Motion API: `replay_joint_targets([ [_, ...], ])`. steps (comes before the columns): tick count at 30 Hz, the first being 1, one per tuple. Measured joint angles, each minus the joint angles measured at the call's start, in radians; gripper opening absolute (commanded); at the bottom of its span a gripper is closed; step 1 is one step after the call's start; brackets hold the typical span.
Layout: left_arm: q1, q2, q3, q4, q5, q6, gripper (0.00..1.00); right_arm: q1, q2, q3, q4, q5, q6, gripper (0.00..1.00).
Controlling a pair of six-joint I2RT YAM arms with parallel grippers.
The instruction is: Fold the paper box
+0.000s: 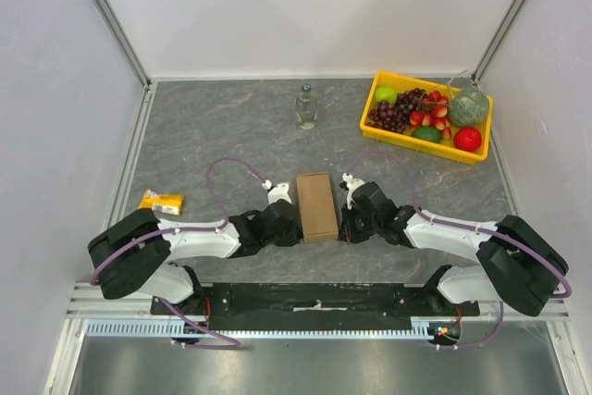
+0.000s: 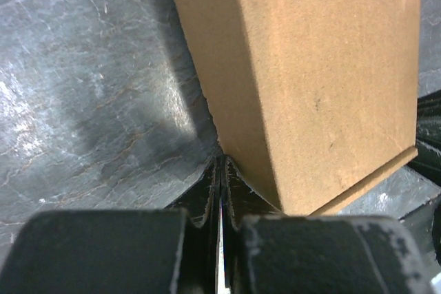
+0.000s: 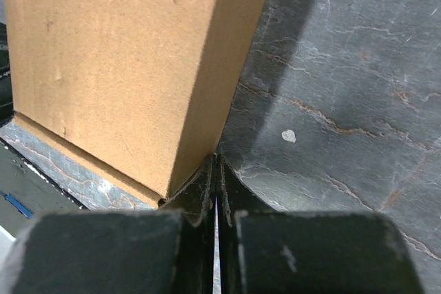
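The paper box (image 1: pixel 316 205) stands as a closed brown cardboard block at the near middle of the table, long side running front to back. My left gripper (image 1: pixel 294 226) is shut, its tips against the box's lower left side wall (image 2: pixel 238 101). My right gripper (image 1: pixel 342 225) is shut too, tips pressed against the box's lower right side wall (image 3: pixel 227 53). In the left wrist view the shut fingers (image 2: pixel 207 191) meet the wall's bottom edge; in the right wrist view the shut fingers (image 3: pixel 231 184) do the same. A lid flap edge (image 2: pixel 372 177) sticks out slightly at the near end.
A yellow tray (image 1: pixel 379 121) of fruit sits at the back right. A clear glass bottle (image 1: pixel 306 106) stands behind the box. A small yellow packet (image 1: pixel 162 202) lies at the left. White walls and metal rails bound the table.
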Motion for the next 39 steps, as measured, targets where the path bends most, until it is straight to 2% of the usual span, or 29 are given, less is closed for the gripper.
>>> replay_joint_targets([
  [8,-0.014,0.021,0.034,-0.035,-0.063,-0.031,0.02,0.018,-0.015,0.005,-0.038,0.034,-0.005,0.0],
  [13,-0.016,-0.051,-0.004,-0.097,-0.074,-0.082,0.02,0.041,-0.053,0.043,-0.154,0.172,-0.045,0.0],
  [19,0.113,-0.1,-0.014,-0.167,-0.078,-0.055,0.02,-0.008,0.018,0.148,-0.195,0.292,-0.107,0.0],
  [26,0.206,0.039,0.087,-0.099,-0.054,0.069,0.02,-0.1,0.169,0.197,-0.076,0.211,-0.144,0.0],
  [33,0.208,0.186,0.179,0.031,0.002,0.108,0.02,-0.112,0.23,0.219,0.019,0.129,-0.132,0.0],
  [39,0.217,0.205,0.194,0.038,-0.002,0.115,0.03,-0.122,0.241,0.221,0.039,0.117,-0.119,0.02],
])
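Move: The box lies between the two hands, turned slightly so that its far end points left: its middle is about 7 cm ahead and 4 cm right of the left hand, and some 7 cm ahead and 6 cm left of the right hand, at nearly their height. A glass bottle stands roughly 28 cm ahead of the left hand and 1 cm to its right; the yellow packet is 8 cm ahead and 34 cm left of it. Outward, forward and back in, low over the table, both hands shift about 9.5 cm farther out with fingers shut. They leave the near part of the box's sides; the left hand swings some 5.5 cm left and returns, turning about 10 degrees counter-clockwise, while the right bows out 3.5 cm, rising slightly. Their fingertips come in again against the long sides, around the middle. ##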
